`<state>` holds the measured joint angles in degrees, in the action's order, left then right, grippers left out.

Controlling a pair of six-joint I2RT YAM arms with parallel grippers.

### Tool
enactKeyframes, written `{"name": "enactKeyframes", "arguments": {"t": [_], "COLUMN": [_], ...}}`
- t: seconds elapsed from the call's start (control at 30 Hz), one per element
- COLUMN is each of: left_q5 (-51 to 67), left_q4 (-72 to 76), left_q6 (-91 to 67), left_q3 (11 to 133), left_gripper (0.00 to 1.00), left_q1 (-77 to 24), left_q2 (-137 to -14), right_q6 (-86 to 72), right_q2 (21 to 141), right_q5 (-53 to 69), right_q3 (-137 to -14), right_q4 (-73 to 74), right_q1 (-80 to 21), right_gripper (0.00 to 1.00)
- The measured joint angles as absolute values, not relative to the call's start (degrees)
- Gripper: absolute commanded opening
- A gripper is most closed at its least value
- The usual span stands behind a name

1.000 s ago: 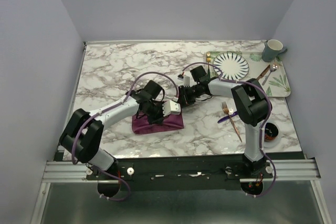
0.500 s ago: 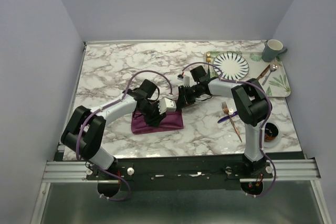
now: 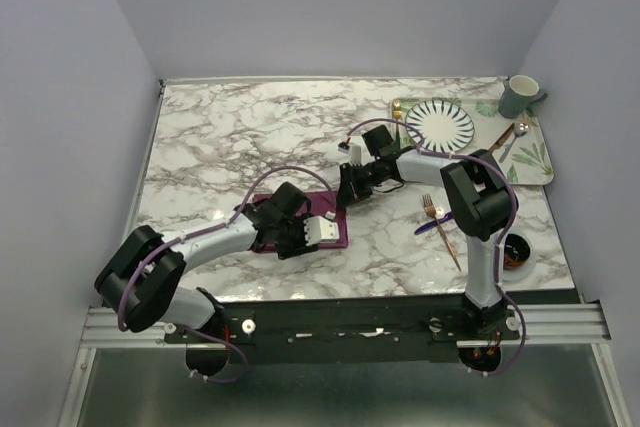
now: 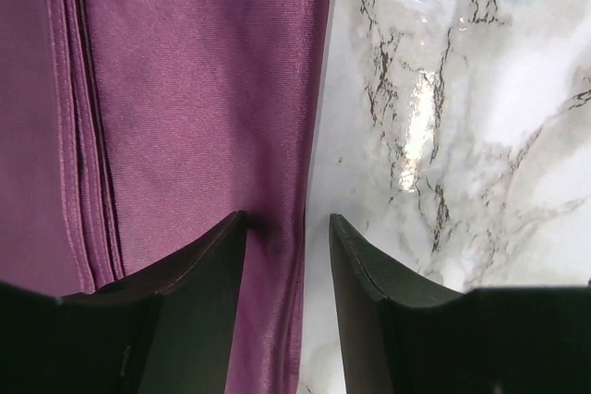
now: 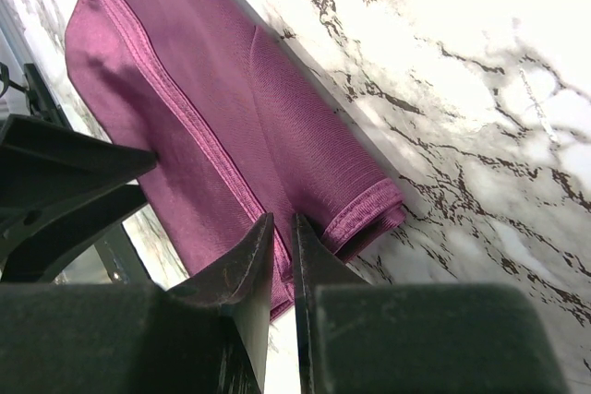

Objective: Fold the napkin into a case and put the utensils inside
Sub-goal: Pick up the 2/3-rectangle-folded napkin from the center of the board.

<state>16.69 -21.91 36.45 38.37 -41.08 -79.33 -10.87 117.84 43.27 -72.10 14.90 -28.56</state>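
Observation:
The plum-purple napkin (image 3: pixel 312 203) lies folded into a long flat band on the marble, left of centre. My left gripper (image 3: pixel 320 233) hovers low over its near right end, open. In the left wrist view one of its fingers (image 4: pixel 199 283) is over the napkin (image 4: pixel 185 89) and the other over bare marble, with the cloth's edge between them. My right gripper (image 3: pixel 344 197) is at the napkin's far right corner, its jaws (image 5: pixel 282 223) nearly closed on a layer of the napkin (image 5: pixel 185 89) beside the hemmed corner. The copper fork (image 3: pixel 446 237) and dark blue knife (image 3: pixel 430 230) lie crossed on the table to the right.
A leaf-patterned tray (image 3: pixel 535 162) at the back right holds a striped plate (image 3: pixel 440 124), a grey mug (image 3: pixel 518 97) and a silver spoon (image 3: pixel 520 133). A small dark bowl (image 3: pixel 515 250) sits by the right arm's base. The table's front edge runs just below the napkin.
My left gripper has opened, let go of the cloth and drawn back toward the near edge. The napkin is about as long as before. The right gripper has not moved.

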Motion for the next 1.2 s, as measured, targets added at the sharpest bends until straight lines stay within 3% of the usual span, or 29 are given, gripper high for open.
{"name": "enactKeyframes", "arguments": {"t": [0.17, 0.33, 0.37, 0.4, 0.5, 0.87, 1.2], "left_q5": [13.17, 11.11, 10.81, 10.61, 10.00, 20.99, 34.41], "left_q4": [-19.03, -16.25, -15.77, -15.53, -15.11, -29.12, -44.84], "left_q6": [37.15, 38.81, 39.18, 39.59, 40.64, 39.90, 39.09], "left_q3": [37.10, 36.91, 36.84, 36.80, 37.06, 46.98, 65.43], "left_gripper": [0.48, 0.35, 0.31, 0.19, 0.00, 0.00, 0.00], "left_q1": [-43.57, -44.47, -44.66, -44.77, -45.25, -41.25, -28.69], "left_q2": [-78.46, -79.11, -79.29, -79.35, -80.34, -84.29, -99.94], "right_q6": [-10.85, -10.85, -10.85, -10.85, -10.83, -9.13, -6.92], "right_q2": [117.84, 117.84, 117.84, 117.84, 117.84, 117.73, 117.62], "right_q5": [43.27, 43.27, 43.27, 43.27, 43.24, 44.01, 44.47], "right_q3": [-72.10, -72.10, -72.10, -72.10, -72.10, -71.81, -71.59], "right_q4": [14.90, 14.92, 14.92, 14.92, 14.94, 15.14, 15.14], "right_q1": [-28.56, -28.56, -28.56, -28.56, -28.56, -28.56, -28.56], "right_gripper": [0.21, 0.21, 0.21, 0.21, 0.21, 0.20, 0.18]}}
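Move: Between the left hand's open fingers, a couple of centimetres above the table, runs the near long edge of the folded napkin; its middle lies about 7 cm ahead and 2 cm below. The right gripper is some 11 cm ahead and 11 cm to the right. The fork lies roughly 33 cm right and 5 ahead, the blue knife 35 right and 8 ahead. From the right hand, the napkin's middle is about 10 cm left, 4 back, 2 below. Scooping forward and right about 1.5 cm at table height, the left hand shuts its half-open fingers on the napkin's near edge, eases back a centimetre, then lifts nearly 3 cm while travelling some 4 cm forward over the napkin, its fingertips swinging back towards the base by about 30 degrees. The right hand stays at the napkin's right end, narrow fingers about it. ##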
